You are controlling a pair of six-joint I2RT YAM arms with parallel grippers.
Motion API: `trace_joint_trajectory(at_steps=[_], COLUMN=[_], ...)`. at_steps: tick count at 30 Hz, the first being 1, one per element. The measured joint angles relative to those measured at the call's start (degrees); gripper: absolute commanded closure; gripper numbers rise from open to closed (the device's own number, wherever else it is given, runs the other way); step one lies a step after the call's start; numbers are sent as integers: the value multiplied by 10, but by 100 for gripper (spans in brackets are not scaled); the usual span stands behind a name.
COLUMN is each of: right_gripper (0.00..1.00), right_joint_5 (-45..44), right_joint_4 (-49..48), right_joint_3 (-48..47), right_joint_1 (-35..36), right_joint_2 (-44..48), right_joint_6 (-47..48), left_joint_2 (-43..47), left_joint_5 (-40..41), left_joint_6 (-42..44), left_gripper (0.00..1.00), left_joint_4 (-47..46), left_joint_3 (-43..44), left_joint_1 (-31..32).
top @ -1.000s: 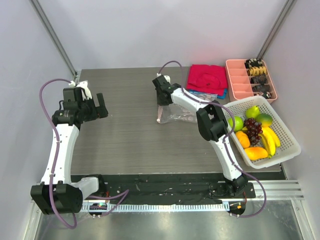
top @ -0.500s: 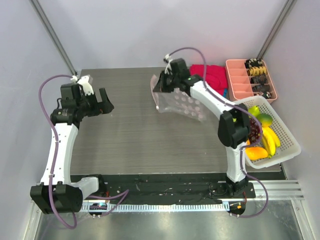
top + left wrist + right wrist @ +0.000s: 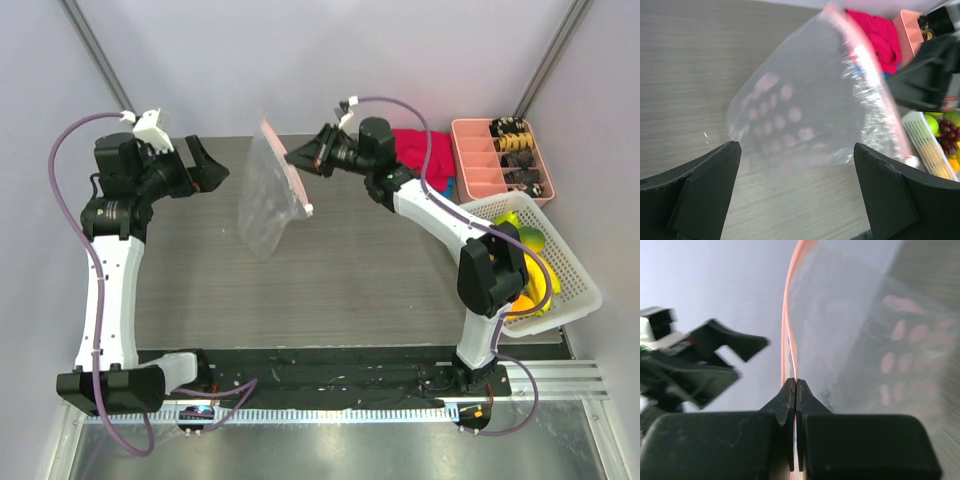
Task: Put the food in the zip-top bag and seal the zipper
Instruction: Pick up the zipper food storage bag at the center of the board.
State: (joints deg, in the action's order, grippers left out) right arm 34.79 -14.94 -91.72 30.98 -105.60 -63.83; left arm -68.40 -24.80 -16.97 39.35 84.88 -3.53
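The clear zip-top bag [image 3: 265, 205] hangs in the air above the table's back middle. My right gripper [image 3: 293, 156] is shut on its pale pink zipper [image 3: 284, 166]. In the right wrist view the right gripper [image 3: 795, 382] pinches the zipper [image 3: 787, 325], with the bag [image 3: 855, 340] to its right. My left gripper [image 3: 213, 170] stands open just left of the bag, apart from it. From the left wrist, the left gripper [image 3: 797, 150] faces the bag [image 3: 805, 115] and zipper [image 3: 875, 85]. The food [image 3: 530, 240] lies in the white basket, partly hidden by my right arm.
The white mesh basket [image 3: 578, 295] sits at the table's right edge. A pink divided tray [image 3: 480, 160] with dark items stands at the back right, beside a red cloth [image 3: 425, 150]. Metal frame posts rise at both back corners.
My right gripper has lifted the bag off the table and swung it left and up. The left arm has risen and turned its open gripper toward the bag.
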Motion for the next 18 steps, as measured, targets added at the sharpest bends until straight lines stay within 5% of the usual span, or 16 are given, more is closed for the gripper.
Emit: trace_joint_trajectory(at_steps=[5, 10, 14, 18], right_gripper=[99, 99, 99, 99], right_joint_5=[-47, -104, -182, -256], right_joint_4=[69, 143, 177, 202], right_joint_3=[136, 163, 163, 152], right_joint_1=[-7, -6, 26, 76], right_joint_2=[-5, -2, 52, 130], right_joint_6=[47, 125, 202, 260], left_joint_2=[-17, -32, -32, -49], left_joint_5=[-43, -49, -47, -25], left_joint_6=[1, -8, -26, -55], left_gripper=[5, 10, 20, 40], left_joint_4=[15, 17, 7, 4], left_joint_3=[-45, -88, -87, -53], left_joint_1=[0, 28, 95, 167])
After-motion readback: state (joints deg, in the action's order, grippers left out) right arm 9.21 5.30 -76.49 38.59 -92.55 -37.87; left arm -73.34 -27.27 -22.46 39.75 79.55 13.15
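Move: The zipper bag hangs by its zipper strip, still pinched in the right fingertips, well above the board; its body trails some 4 cm left, 5 cm back and 5 cm down from that hand. For the left hand, the held strip is about 13 cm to the right and 4 cm ahead, nearly level. The strip's slider end lies roughly 16 cm right of the left hand and 3 cm back, slightly lower; the red cloth is some 30 cm right of the right hand, 20 cm farther out, on the board. The bag, still pinched at its strip, is swept down about 19 cm by the right hand, then lifted again some 8 cm while drawn back and slightly right, that wrist rolling some 30 degrees, its left side dropping. The left hand sinks about 8 cm, then swings some 10 cm right towards the bag, tipping down and turning clockwise about 15 degrees, fingers narrowing but still well open; no touch can be made out. ##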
